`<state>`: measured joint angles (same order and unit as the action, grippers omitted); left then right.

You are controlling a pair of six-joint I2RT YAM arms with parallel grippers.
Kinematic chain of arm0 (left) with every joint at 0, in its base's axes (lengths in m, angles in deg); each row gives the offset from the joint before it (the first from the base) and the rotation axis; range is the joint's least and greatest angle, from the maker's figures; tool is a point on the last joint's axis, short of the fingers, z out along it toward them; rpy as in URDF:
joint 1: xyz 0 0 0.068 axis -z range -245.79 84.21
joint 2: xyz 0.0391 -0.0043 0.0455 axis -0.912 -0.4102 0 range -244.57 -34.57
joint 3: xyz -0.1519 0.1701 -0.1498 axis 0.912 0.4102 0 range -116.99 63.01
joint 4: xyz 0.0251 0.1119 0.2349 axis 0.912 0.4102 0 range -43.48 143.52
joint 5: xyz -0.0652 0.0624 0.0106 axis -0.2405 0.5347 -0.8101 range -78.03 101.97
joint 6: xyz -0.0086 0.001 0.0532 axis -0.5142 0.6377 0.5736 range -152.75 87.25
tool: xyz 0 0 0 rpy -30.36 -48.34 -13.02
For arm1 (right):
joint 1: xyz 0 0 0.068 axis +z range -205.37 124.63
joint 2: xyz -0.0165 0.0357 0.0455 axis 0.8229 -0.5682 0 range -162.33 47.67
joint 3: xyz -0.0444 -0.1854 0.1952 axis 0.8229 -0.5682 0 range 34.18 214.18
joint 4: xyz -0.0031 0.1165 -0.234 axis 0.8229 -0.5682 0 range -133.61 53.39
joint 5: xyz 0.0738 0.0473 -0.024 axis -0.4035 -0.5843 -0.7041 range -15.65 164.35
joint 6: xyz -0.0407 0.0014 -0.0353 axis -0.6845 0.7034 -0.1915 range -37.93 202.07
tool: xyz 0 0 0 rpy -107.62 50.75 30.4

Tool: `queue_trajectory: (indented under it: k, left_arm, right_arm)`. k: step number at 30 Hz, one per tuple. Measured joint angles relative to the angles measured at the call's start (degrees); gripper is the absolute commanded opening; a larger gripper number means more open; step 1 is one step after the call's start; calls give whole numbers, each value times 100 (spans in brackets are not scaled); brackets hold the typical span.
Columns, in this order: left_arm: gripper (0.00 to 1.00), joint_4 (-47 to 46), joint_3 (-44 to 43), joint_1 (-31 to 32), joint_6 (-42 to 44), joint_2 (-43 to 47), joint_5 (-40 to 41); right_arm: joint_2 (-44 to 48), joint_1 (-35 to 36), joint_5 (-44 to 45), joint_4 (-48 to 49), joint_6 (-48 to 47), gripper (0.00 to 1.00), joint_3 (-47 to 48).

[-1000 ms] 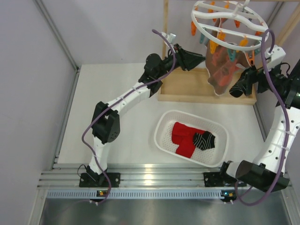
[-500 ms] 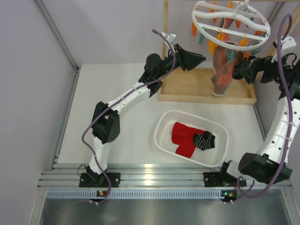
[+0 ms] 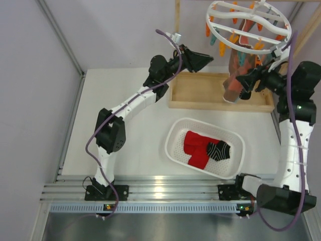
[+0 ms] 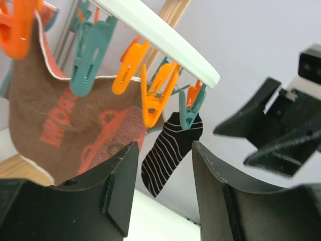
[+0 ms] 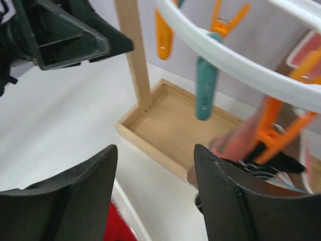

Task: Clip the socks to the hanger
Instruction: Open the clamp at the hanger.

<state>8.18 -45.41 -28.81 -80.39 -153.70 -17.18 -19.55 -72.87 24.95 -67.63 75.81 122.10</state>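
Observation:
The white ring hanger point(image 3: 248, 25) hangs at the top right with orange and teal clips; it also shows in the left wrist view point(image 4: 160, 37) and the right wrist view point(image 5: 235, 60). One black striped sock point(image 4: 170, 150) hangs from a teal clip. Two red socks point(image 3: 195, 145) and another black striped sock point(image 3: 218, 150) lie in the basket. My left gripper point(image 3: 211, 59) point(image 4: 163, 168) is open and empty, left of the hanger and below its rim. My right gripper point(image 3: 239, 82) point(image 5: 155, 150) is open and empty, under the hanger's right side, close to the hanging fabric.
A large brown-and-salmon sock point(image 3: 235, 70) point(image 4: 75, 120) hangs from the hanger. The wooden frame has a tray base point(image 3: 200, 95) and an upright post point(image 3: 177, 15). The white perforated basket point(image 3: 173, 145) stands in the middle. Metal rails run along the near edge.
My right arm has swung up and leftward, bringing its gripper under the hanger by the salmon sock. My left gripper has drawn back slightly to the left. The hanger has shifted a little.

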Motion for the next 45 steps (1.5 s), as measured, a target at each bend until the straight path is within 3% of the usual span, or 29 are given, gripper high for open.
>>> queue_trajectory:
  k: [5, 18, 26, 37, 41, 45]
  left_arm:
    - [52, 2, 188, -136, 2, 192, 0]
    - [53, 2, 195, -125, 44, 293, 0]
    - [54, 2, 195, -155, 85, 293, 0]
    - [54, 2, 195, -186, 87, 293, 0]
    - [56, 2, 195, -186, 87, 293, 0]
    - [57, 66, 181, -190, 131, 293, 2]
  right_arm:
    - [557, 1130, 710, 1091, 452, 59, -1078]
    - [98, 2415, 2444, 3246, 695, 62, -1591]
    - [-365, 2837, 3582, 4275, 560, 62, -1923]
    - [-562, 2859, 4120, 5191, 535, 57, -2103]
    - [-671, 2859, 4074, 5445, 549, 44, -2116]
    - [-756, 2844, 3886, 5499, 535, 21, -2116]
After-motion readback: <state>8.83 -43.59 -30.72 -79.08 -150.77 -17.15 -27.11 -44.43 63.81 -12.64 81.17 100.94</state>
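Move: From the right hand, the orange clamp at the hanger's near left rim is roughly 10 cm ahead, 8 cm to the left and 3 cm higher. A teal clamp hangs about 4 cm left of it and 3 cm farther out. Another, the near teal clamp, is 6 cm ahead of this hand and 1 cm left; the sock's orange clamp is 6 cm ahead, 5 cm right. From the left hand, the aimed-at clamp is some 4 cm ahead, 7 cm right, 5 cm up. Leftward first, then forward at nearly the same height, the right hand goes about 10 cm out and 8 cm left to the orange clamp at the near left rim, its fingers tilting up some 20 degrees and turning slightly clockwise. Half open on the way, they close at the end and pinch the clamp's hanging lower end. The left hand draws about 2 cm left, still half open. ##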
